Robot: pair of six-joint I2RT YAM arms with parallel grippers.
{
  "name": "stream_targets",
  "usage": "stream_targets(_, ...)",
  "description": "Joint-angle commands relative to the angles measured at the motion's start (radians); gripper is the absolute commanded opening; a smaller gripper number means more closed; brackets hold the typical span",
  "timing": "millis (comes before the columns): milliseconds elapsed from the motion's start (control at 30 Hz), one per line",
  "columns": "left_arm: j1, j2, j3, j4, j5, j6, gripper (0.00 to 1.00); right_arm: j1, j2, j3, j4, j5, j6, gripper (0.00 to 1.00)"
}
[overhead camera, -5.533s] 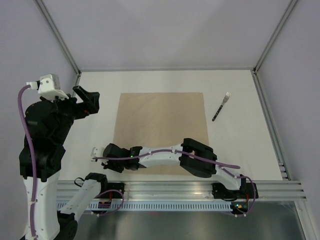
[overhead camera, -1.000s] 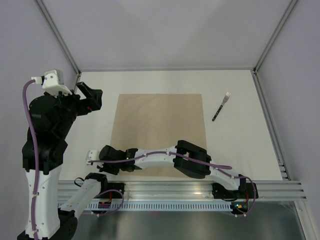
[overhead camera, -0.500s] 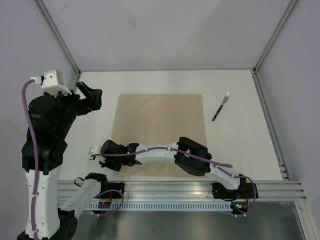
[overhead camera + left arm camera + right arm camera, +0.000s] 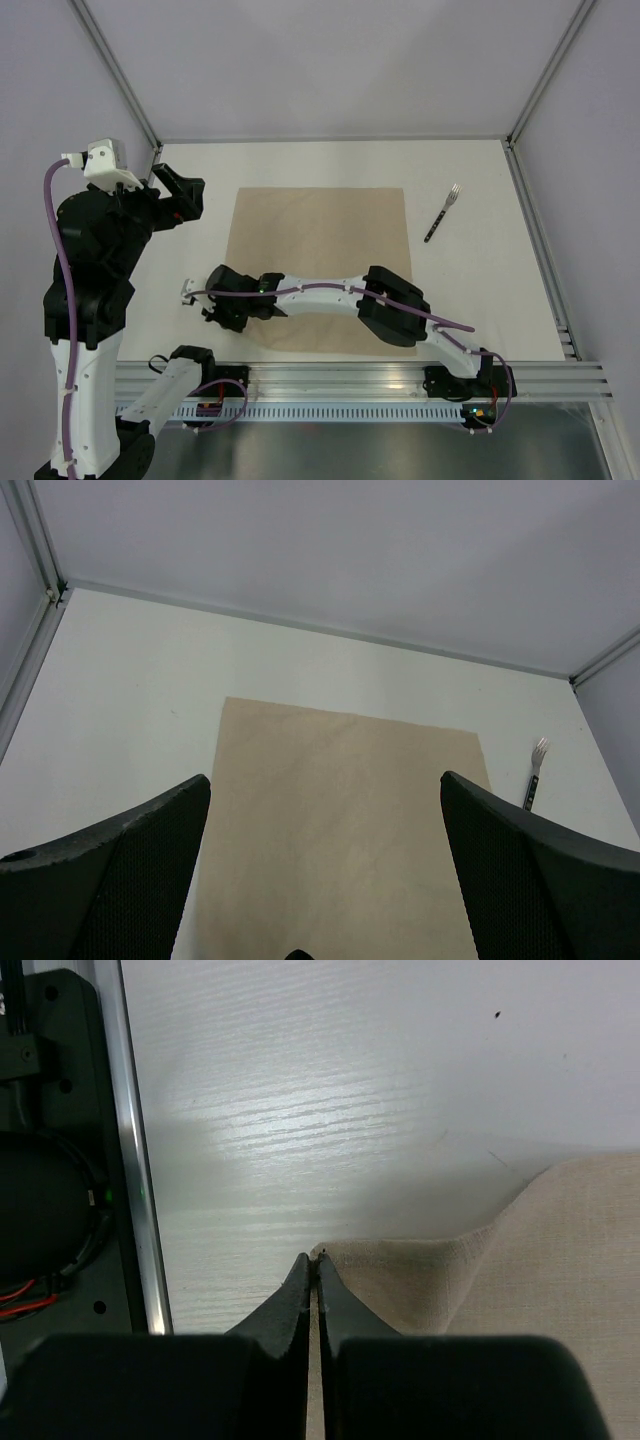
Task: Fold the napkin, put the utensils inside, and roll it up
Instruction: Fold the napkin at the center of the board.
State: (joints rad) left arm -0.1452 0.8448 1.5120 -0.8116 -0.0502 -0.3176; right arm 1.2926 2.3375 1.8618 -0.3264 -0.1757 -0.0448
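The tan napkin (image 4: 325,250) lies flat mid-table, also seen in the left wrist view (image 4: 340,810). Its near-left corner (image 4: 400,1260) is pulled up off the table, and my right gripper (image 4: 314,1260) is shut on that corner's tip. From above, the right gripper (image 4: 218,310) sits at the napkin's near-left corner with its arm stretched across the near edge. The fork (image 4: 443,212), silver tines and black handle, lies to the right of the napkin (image 4: 535,783). My left gripper (image 4: 180,195) hangs high at the far left, open (image 4: 325,780) and holding nothing.
An aluminium rail (image 4: 350,375) runs along the near table edge. The left arm's black base and a metal strip (image 4: 135,1210) lie just on the near side of the right gripper. Raised frame edges (image 4: 535,240) and grey walls border the white table (image 4: 480,290).
My right gripper has moved away from the near edge and slightly right, drawing the napkin's near-left corner up with it. The left arm and fork have stayed put.
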Motion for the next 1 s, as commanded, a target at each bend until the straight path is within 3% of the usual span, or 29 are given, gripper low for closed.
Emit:
stream_targets(0, 0.004, 0.002, 0.017, 0.031, 0.021, -0.04, 1.0, -0.018, -0.084, 0.054, -0.014, -0.011, 0.033, 0.01)
stream_targets(433, 0.006, 0.002, -0.004, 0.046, 0.027, -0.043, 1.0, -0.088, -0.147, 0.048, -0.019, -0.021, 0.042, 0.0)
stream_targets(967, 0.004, 0.01, -0.084, 0.117, 0.073, -0.066, 1.0, -0.278, -0.293, -0.156, -0.003, -0.008, 0.013, 0.01)
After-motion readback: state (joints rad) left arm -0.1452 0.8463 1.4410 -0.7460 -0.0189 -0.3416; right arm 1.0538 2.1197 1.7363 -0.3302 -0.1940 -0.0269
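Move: The right fingers already hold the napkin's near-left corner, 3 or 4 cm over the board. From them the napkin's middle lies about 17 cm ahead and 20 cm to the right, its far-left corner some 37 cm straight ahead, and the fork about 31 cm ahead and 48 cm right, all roughly 4 cm lower. From the raised left hand the napkin's middle is about 7 cm ahead, 20 cm right and 43 cm below. Keep the right gripper pinched on the corner and peel it up and forward, then carry it forward and increasingly to the right over the napkin towards its middle: about 12 cm forward, 7 cm right and 7 cm up in all, gathering speed, with the hand swinging some 15 degrees clockwise. Late on, start the open left gripper easing forward and down a centimetre or so. ##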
